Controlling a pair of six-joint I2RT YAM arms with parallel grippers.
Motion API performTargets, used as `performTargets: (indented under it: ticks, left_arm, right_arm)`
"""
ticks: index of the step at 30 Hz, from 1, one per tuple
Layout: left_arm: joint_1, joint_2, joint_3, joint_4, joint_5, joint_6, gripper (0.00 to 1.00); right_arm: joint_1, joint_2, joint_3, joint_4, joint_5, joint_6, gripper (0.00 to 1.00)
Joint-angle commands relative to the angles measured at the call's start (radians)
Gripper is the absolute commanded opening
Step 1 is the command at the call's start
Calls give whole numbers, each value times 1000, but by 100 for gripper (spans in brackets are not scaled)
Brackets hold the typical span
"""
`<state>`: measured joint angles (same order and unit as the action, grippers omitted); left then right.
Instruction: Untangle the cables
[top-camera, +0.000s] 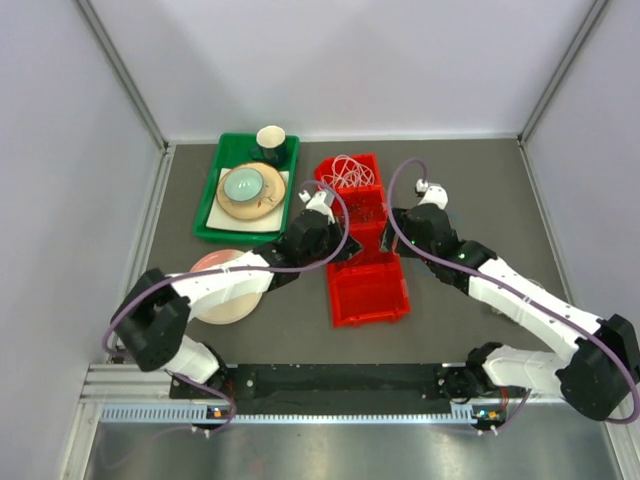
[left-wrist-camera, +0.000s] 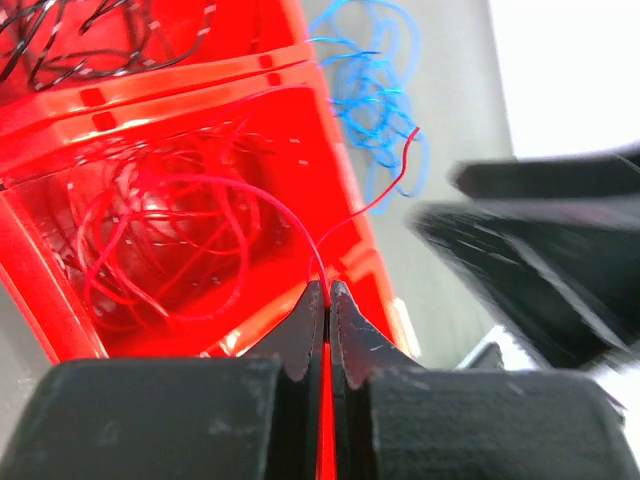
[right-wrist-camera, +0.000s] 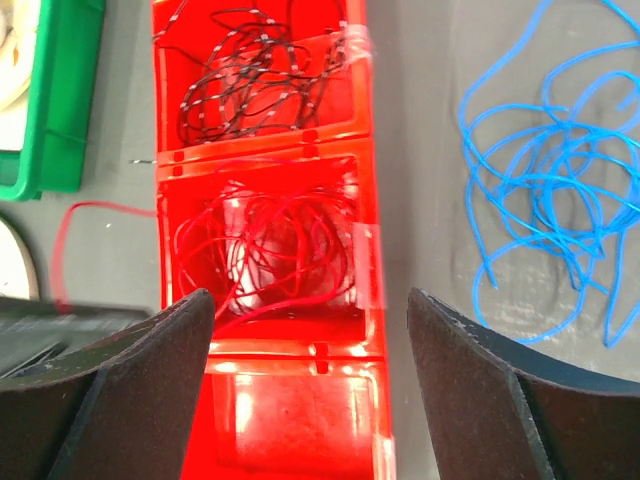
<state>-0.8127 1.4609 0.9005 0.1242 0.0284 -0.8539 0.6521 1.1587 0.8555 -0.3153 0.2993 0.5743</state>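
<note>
Red bins stand in a row (top-camera: 368, 292). One holds white cables (top-camera: 347, 172), one black cables (right-wrist-camera: 260, 90), one red cables (right-wrist-camera: 270, 250), also seen in the left wrist view (left-wrist-camera: 170, 230). The nearest bin (right-wrist-camera: 300, 420) is empty. Blue cables (right-wrist-camera: 550, 180) lie loose on the table right of the bins, also in the left wrist view (left-wrist-camera: 370, 100). My left gripper (left-wrist-camera: 328, 292) is shut on one red cable (left-wrist-camera: 375, 200) that arcs out of the red-cable bin; it is at that bin's left side (top-camera: 345, 250). My right gripper (right-wrist-camera: 310, 320) is open and empty above the bins (top-camera: 393, 228).
A green tray (top-camera: 210, 205) with a plate, bowl and dark cup stands left of the bins. A pink plate (top-camera: 228, 290) lies under the left arm. The held red cable is in the air left of the bins. Grey walls enclose the table.
</note>
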Motion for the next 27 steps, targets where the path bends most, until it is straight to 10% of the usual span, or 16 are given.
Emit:
performTargets:
  ticks: [1,8,13,16,27]
  left_arm:
    - [1,65,-18,100,-88,-68,0]
    - [-13,101,-64,167,-188,-22,0]
    - [-19,113,-11,106,-84,45,54]
    - [-22,84,-5,75,-52,67,67]
    - [-20,-154,-64,-63,-203,133,72]
  right_arm:
    - [11,-103,-30,33,107,55,77]
    - [11,-149,-61,36,138,47,77]
    - [9,-103,-24,39,100,29,77]
    - [8,4,52,48,26,-37,76]
    - [4,286,316,55,-74,-71,47]
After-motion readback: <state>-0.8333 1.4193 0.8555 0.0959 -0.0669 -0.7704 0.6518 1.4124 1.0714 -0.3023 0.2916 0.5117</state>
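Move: The left hand holds the end strand of the red cable; the red compartment it is bound for has its middle about 5 cm ahead, 1 cm right and some 13 cm below, with the black cables' compartment roughly 9 cm beyond it and 1 cm farther left. From the open right hand the red compartment lies 4 cm ahead and 7 cm left, about 13 cm down, while the blue cable is about 6 cm ahead and 10 cm right on the table. The left hand sinks about 6 cm towards the red compartment with the strand still pinched, opens there to let go of it, and then climbs back some 5 cm with its fingers wide. The right hand first backs off to its right and up by 2 to 3 cm, then sweeps about 5 cm forward and 6 cm left over the red compartment, its fingers closing partway on nothing visible. ##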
